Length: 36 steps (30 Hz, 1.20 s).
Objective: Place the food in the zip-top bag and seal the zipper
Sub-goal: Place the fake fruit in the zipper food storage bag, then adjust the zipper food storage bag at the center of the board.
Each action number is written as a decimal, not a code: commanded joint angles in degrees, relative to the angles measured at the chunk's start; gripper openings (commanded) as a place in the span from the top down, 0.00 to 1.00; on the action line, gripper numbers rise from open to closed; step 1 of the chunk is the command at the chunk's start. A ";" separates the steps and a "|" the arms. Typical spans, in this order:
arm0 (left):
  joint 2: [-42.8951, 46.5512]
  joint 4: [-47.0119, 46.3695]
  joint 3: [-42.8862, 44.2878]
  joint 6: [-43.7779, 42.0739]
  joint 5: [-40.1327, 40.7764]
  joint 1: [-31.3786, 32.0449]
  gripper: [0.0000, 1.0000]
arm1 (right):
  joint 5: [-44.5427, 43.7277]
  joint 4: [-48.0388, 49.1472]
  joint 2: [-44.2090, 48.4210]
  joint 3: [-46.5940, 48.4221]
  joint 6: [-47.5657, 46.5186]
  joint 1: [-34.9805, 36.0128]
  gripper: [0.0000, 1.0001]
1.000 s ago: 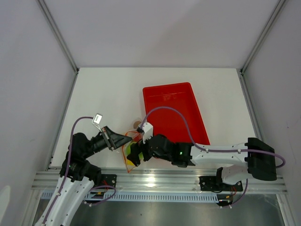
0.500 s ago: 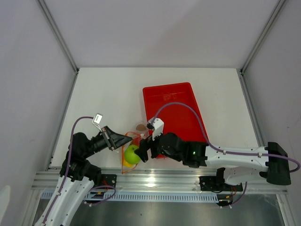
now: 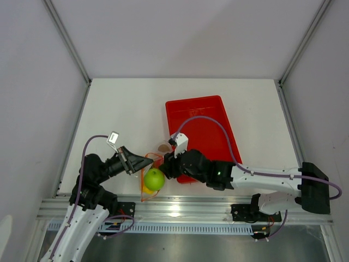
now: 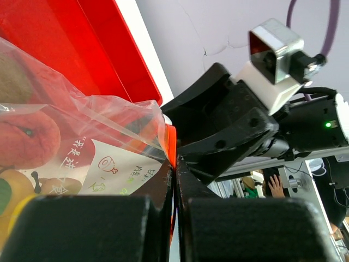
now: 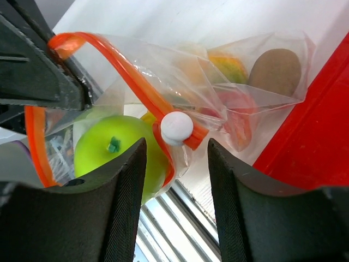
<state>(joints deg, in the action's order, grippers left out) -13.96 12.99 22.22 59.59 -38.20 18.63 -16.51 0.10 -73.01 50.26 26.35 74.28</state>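
Note:
The clear zip-top bag (image 5: 163,82) lies near the table's front edge with its mouth held open. Its orange-red zipper (image 5: 125,71) carries a white slider (image 5: 176,127). My left gripper (image 4: 174,164) is shut on the zipper strip (image 4: 171,143) at one side of the mouth. The food is inside the bag: a green apple (image 3: 154,178) at the mouth, a peach (image 5: 240,117), a brown piece (image 5: 275,68) and a yellow-orange piece (image 5: 226,64). My right gripper (image 5: 177,144) stands open just short of the slider, one finger on either side of it, touching nothing.
A red tray (image 3: 202,128) stands right of the bag, with its near corner close to my right gripper (image 3: 165,164). An aluminium rail (image 3: 180,210) runs along the front edge below the bag. My left gripper (image 3: 146,161) is just left of the bag's mouth.
The right gripper drew out of the bag, leaving the green apple inside. It then shifted back to the slider with its jaws narrower. The left gripper has not moved.

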 commanded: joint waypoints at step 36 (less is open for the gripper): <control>1.39 16.61 12.05 -11.07 7.43 0.35 0.99 | 4.82 -25.67 -3.89 16.63 11.53 -4.85 1.00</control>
<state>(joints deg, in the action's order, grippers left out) -13.28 24.69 29.78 52.62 -33.69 18.63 -13.89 -20.78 -78.96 65.95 37.10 70.37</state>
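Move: From the half-open right gripper, the near-side orange zipper rim beside the white slider is about 2 cm left, 1 cm ahead and 2 cm below; the slider sits some 2 cm left of that spot. The green apple in the bag is roughly 4 cm left, 5 cm back and 4 cm down; the red tray's middle is about 15 cm right, 9 cm ahead and 13 cm down. From the left gripper, the rim spot lies some 5 cm right, 1 cm ahead and 3 cm lower. Lower the half-open right gripper about 2.5 cm while easing it left onto the orange rim next to the white slider, and shut the fingers on the rim. Then lift it roughly 4 cm, draw it back right a couple of centimetres and tip it down some 10 degrees. Keep the left pinch on its stretch of rim, finally shifting that hand slightly left and up. ##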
